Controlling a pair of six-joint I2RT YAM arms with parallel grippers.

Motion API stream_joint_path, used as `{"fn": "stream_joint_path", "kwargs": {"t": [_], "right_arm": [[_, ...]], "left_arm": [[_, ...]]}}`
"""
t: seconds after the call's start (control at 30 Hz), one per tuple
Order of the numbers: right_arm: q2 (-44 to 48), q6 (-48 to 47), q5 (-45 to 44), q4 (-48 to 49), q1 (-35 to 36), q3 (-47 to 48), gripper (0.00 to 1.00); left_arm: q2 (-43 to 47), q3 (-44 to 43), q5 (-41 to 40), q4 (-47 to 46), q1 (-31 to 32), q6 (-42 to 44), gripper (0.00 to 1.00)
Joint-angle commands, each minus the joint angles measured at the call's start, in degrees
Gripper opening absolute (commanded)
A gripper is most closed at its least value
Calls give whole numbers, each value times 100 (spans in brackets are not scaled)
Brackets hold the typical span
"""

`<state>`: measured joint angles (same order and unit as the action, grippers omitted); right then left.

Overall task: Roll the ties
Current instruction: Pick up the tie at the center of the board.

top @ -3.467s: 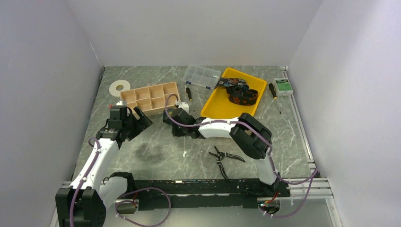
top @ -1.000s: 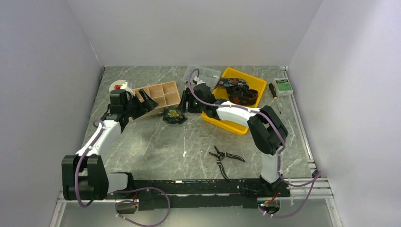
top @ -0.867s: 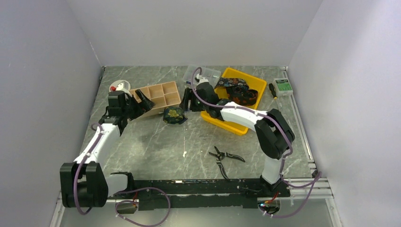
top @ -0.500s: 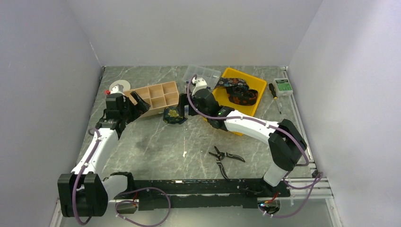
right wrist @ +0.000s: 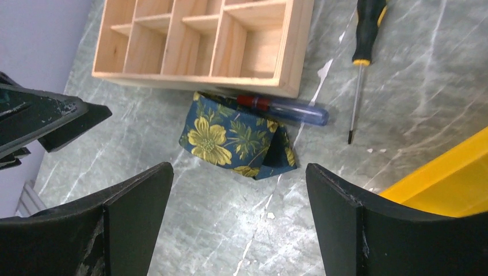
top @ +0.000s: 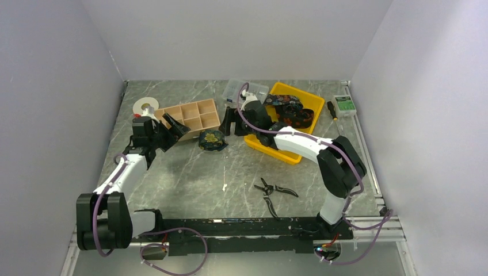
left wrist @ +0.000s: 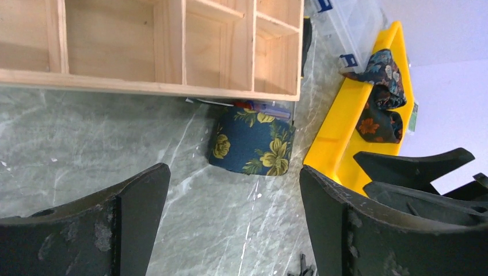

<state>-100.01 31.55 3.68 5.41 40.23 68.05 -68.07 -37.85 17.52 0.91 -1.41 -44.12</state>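
Note:
A rolled navy tie (top: 212, 140) with yellow flowers lies on the table against the front of the wooden box; it shows in the left wrist view (left wrist: 251, 142) and the right wrist view (right wrist: 233, 138). More dark patterned ties (top: 290, 111) lie heaped in the yellow tray (top: 270, 135), and they show in the left wrist view (left wrist: 380, 98). My left gripper (top: 172, 125) is open and empty to the left of the roll (left wrist: 233, 172). My right gripper (top: 230, 122) is open and empty to its right (right wrist: 239, 169). Neither touches the roll.
A wooden divided box (top: 187, 118) stands behind the roll, with a blue-handled screwdriver (right wrist: 288, 108) wedged between them. A clear organiser (top: 246, 92), a white tape roll (top: 144, 106), a black-handled screwdriver (right wrist: 361, 34), a green box (top: 345, 104) and pliers (top: 275, 191) lie around.
Both arms have moved from the table's middle toward the back, leaving the rolled tie on the table by the box. In the last half second both grippers shifted only slightly.

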Motion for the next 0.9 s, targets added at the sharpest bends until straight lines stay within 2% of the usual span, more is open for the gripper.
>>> {"fn": "stream_joint_path", "kwargs": {"t": [0.0,0.2,0.37,0.6,0.73,0.77,0.87], "right_arm": [[-95,97,382,508,15,-54,90],[-342,220,374,555,17,-16,88],[-610,391,301,454,34,179,77],[-987,457,332,411,78,410,71],[-1215,503,369,390,91,600,70],[-1268,528,381,395,93,637,69],[-1378,594,414,456,92,731,68]], "left_arm": [[-135,-4,354,-410,26,-14,88],[-150,-385,272,88,94,426,89],[-557,-269,358,53,110,390,87],[-1255,-787,391,467,618,785,86],[-1606,-1167,390,883,730,920,88],[-1668,-1209,373,947,734,930,93],[-1797,-1352,323,1148,737,972,94]]}}
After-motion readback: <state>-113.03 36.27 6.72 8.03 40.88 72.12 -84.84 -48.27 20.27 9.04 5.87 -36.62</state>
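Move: The rolled tie at the board's centre is about 3 cm ahead of the right hand, 7 cm to its left and 11 cm below. From the left hand it is roughly 5 cm ahead, 12 cm to the right and 10 cm below. From the right hand, the blue screwdriver's handle lies some 6 cm ahead and 3 cm left, just beyond the tie, and the wooden box's middle sits about 13 cm ahead and 19 cm left. No contact with the tie shows yet; both hands close in on it from either side. The right sinks about 7 cm, easing some 3 cm left, tipping slightly farther down and partly narrowing its fingers. The left, fingers staying wide open, dips and recovers, then goes right and down about 5 cm each way, tipping down and swinging clockwise. ##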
